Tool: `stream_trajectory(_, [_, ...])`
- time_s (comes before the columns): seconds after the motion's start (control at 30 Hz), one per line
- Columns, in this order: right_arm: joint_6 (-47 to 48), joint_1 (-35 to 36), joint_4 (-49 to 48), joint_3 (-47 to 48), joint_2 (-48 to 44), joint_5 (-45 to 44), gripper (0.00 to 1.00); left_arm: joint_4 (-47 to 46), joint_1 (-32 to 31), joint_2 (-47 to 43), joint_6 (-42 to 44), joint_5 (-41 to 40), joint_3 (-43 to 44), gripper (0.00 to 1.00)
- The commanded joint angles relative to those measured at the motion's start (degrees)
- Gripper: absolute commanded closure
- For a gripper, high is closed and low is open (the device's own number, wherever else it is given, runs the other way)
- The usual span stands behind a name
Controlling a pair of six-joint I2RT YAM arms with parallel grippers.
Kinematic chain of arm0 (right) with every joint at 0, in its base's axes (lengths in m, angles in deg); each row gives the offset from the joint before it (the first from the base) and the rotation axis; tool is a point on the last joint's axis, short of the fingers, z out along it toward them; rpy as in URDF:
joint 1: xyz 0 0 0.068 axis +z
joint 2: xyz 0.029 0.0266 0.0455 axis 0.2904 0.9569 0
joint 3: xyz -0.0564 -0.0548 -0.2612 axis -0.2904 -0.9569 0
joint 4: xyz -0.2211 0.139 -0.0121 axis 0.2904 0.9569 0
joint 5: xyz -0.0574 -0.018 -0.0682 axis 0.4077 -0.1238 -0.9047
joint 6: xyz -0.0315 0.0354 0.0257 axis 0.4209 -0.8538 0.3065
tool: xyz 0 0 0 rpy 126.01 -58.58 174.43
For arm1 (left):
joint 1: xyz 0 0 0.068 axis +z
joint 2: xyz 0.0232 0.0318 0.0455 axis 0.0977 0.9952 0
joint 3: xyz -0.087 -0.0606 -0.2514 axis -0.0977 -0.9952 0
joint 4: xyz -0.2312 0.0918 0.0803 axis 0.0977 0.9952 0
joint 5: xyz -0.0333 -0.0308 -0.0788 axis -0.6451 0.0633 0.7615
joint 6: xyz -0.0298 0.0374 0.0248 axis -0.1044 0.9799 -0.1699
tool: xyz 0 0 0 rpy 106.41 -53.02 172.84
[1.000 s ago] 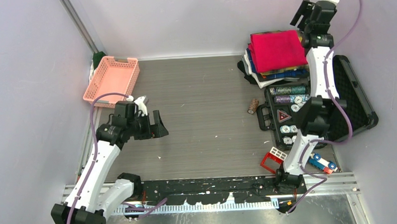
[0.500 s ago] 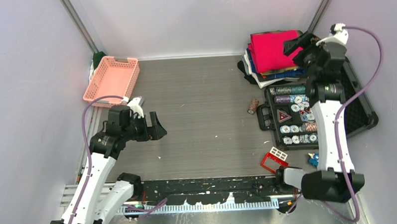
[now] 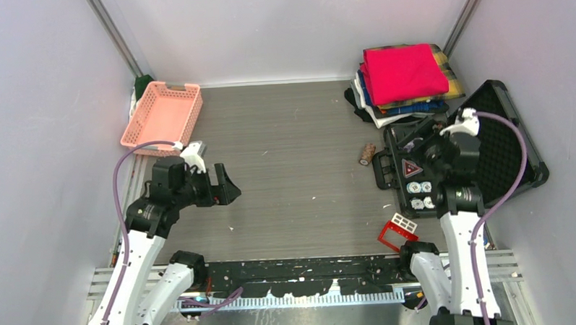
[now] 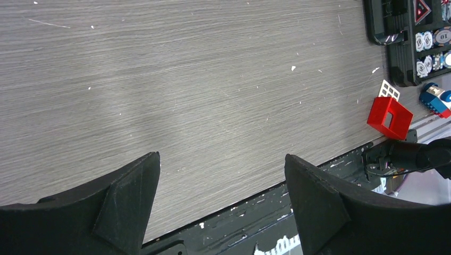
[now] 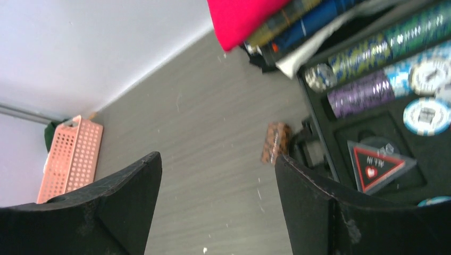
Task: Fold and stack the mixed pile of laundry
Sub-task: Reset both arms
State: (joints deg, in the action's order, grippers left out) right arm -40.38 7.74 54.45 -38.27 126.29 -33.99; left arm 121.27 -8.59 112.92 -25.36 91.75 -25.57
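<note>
The laundry lies as a folded stack at the back right corner. A bright red T-shirt (image 3: pixel 403 72) is on top, with the yellow-and-black plaid shirt (image 3: pixel 452 79) showing under its right edge. The right wrist view catches the red T-shirt (image 5: pixel 242 16) and a strip of plaid shirt (image 5: pixel 282 18) at its top. My right gripper (image 3: pixel 412 135) hangs open over the black case, well short of the stack, with nothing between its fingers (image 5: pixel 314 202). My left gripper (image 3: pixel 226 185) is open and holds nothing above bare table on the left; its fingers (image 4: pixel 125 196) frame only wood grain.
Blue and white garments (image 3: pixel 393 110) lie under the stack. An open black case of poker chips (image 3: pixel 505 151) sits on the right, a brown roll (image 3: pixel 367 154) beside it. A red toy block (image 3: pixel 394 231) lies near the front edge. A pink basket (image 3: pixel 162 115) stands back left.
My right arm has swung down and back from above the stack to over the black case. The left arm has risen slightly. Both grippers stayed open.
</note>
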Motion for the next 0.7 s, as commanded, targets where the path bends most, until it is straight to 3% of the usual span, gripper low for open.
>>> stream_trajectory(0.0, [-3.3,0.27,-3.28,-8.47,-7.33,1.79,0.18,-2.13,-0.13,-1.14,0.8,0.58,0.36,0.11])
stream_trajectory(0.27, [-5.82,0.35,-4.39,-18.84,-13.87,-0.41,0.18,-1.89,-0.13,-3.45,0.63,-1.0,0.32,0.11])
stream_trajectory(0.67, [-6.29,0.36,-4.69,-18.76,-12.58,1.22,0.18,-1.61,-0.13,-6.34,0.45,-3.06,0.21,0.11])
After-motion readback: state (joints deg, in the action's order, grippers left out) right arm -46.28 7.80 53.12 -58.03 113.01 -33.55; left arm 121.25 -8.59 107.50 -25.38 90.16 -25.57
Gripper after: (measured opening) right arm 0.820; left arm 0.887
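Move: From the right gripper, the open chip case's tray lies about 26 cm below, level in reach and some 4 cm to the right. The folded laundry stack stands roughly 25 cm ahead and 22 cm lower; the brown chip roll lies about 5 cm ahead and 14 cm to the left, near table height. From the left gripper, the case is some 62 cm to the right and 11 cm farther out; the pink basket is about 27 cm ahead and 16 cm left. Sink the empty right gripper about 9 cm towards the open chip case while drawing it back some 4 cm, away from the laundry stack; start fast, ease off and hold it hovering there, nose tipped slightly further down. Meanwhile lift the left gripper barely 2 cm over bare table, tilting its fingers up about 5 degrees. Keep both grippers open and touching nothing. ##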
